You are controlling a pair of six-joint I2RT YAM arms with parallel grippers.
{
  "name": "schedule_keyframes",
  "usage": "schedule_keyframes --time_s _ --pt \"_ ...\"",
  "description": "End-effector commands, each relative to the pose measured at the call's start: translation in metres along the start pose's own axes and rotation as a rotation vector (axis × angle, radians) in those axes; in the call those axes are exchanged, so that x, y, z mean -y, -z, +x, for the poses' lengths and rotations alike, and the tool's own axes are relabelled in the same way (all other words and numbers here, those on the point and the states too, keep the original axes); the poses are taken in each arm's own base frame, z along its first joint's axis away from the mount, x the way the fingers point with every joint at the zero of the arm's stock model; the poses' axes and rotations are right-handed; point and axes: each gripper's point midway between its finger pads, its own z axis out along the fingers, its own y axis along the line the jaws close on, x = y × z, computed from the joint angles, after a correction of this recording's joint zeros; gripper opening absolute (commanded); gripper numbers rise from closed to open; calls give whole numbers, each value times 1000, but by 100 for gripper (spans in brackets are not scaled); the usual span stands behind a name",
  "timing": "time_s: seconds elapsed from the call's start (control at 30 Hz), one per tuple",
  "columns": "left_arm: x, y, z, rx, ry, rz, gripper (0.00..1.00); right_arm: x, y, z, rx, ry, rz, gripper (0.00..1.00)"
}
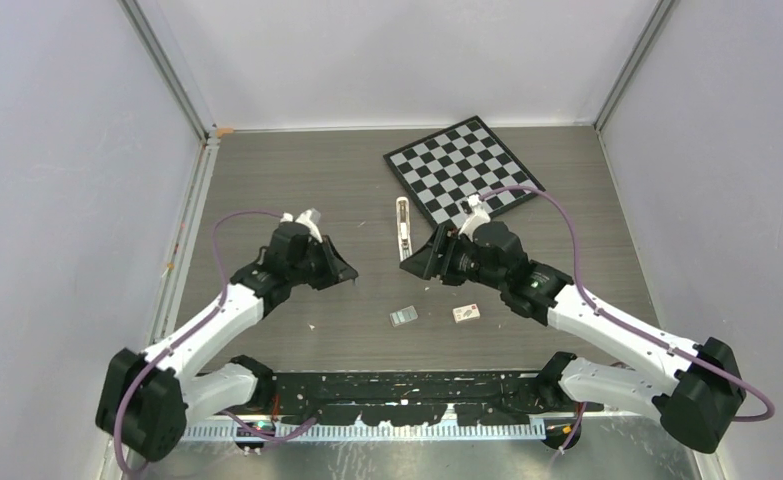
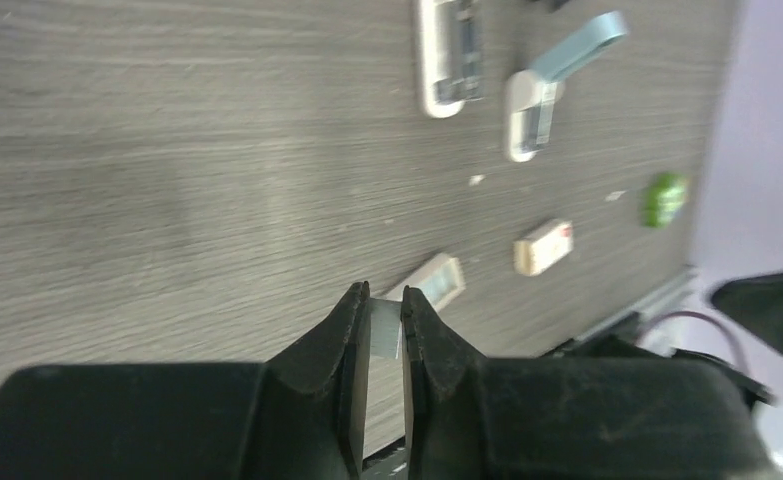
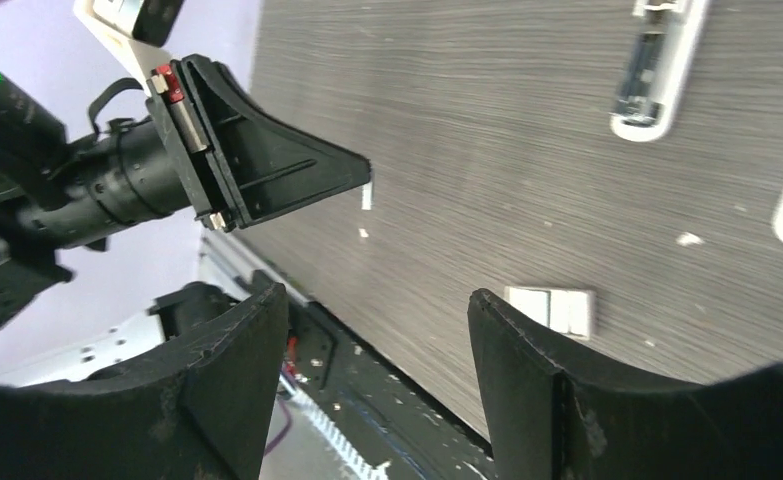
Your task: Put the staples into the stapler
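My left gripper [image 2: 385, 300] is shut on the staples [image 2: 385, 325], a small silvery strip pinched between its fingertips well above the table. In the right wrist view the staples [image 3: 367, 197] show as a pale sliver at that gripper's tip. The stapler [image 1: 403, 227] lies lengthwise at mid-table, white with its tray showing [image 2: 450, 55]. A white piece with a pale blue arm [image 2: 547, 85] lies beside it. My right gripper [image 1: 415, 270] hovers close to the stapler's near end, facing the left one. Its jaws [image 3: 377, 295] are open with nothing between them.
A flat grey box [image 1: 403, 316] and a cream box with a red mark [image 1: 467, 313] lie near the front edge. A checkerboard [image 1: 462, 170] sits at the back right. A small green thing [image 2: 664, 197] lies by the table edge. White specks dot the surface.
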Motion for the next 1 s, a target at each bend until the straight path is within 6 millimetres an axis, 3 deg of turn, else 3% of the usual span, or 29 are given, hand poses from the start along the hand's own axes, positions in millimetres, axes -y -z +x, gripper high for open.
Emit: schedule_keyframes --time_s 0.0,0.17,0.4,0.97 --pt "-27 -9 -1 -10 -141 -249 15 16 18 -16 51 70 131 71" --pt "-46 -33 7 -75 -221 -433 14 27 31 -20 88 92 186 71" --pt "-50 -57 13 -112 -303 -522 13 40 48 -27 126 136 262 72" --pt "-58 -74 27 -174 -417 -618 14 71 46 -26 126 94 361 73"
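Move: The left hand, holding a staple strip, has its bare patch of table about 2 cm ahead and 13 below. From that hand the open white stapler's middle is some 12 cm ahead, 10 right, the blue stapler 8 ahead, 17 right, and the staple tray 4 back, 10 right, all roughly 12 below. From the open right hand, 20 cm up, the blue stapler is about 10 ahead, 5 right; the white stapler 15 ahead, 2 left. Straight down for the most part, about 10 cm and slowing, the left hand lowers the staple strip towards bare table short and left of the white stapler, rolling some 40 degrees until its fingers point steeply down, grip kept. The right hand, still open and empty, draws about 8 cm right, away from the strip, sinking a little and turning its fingers downward. ##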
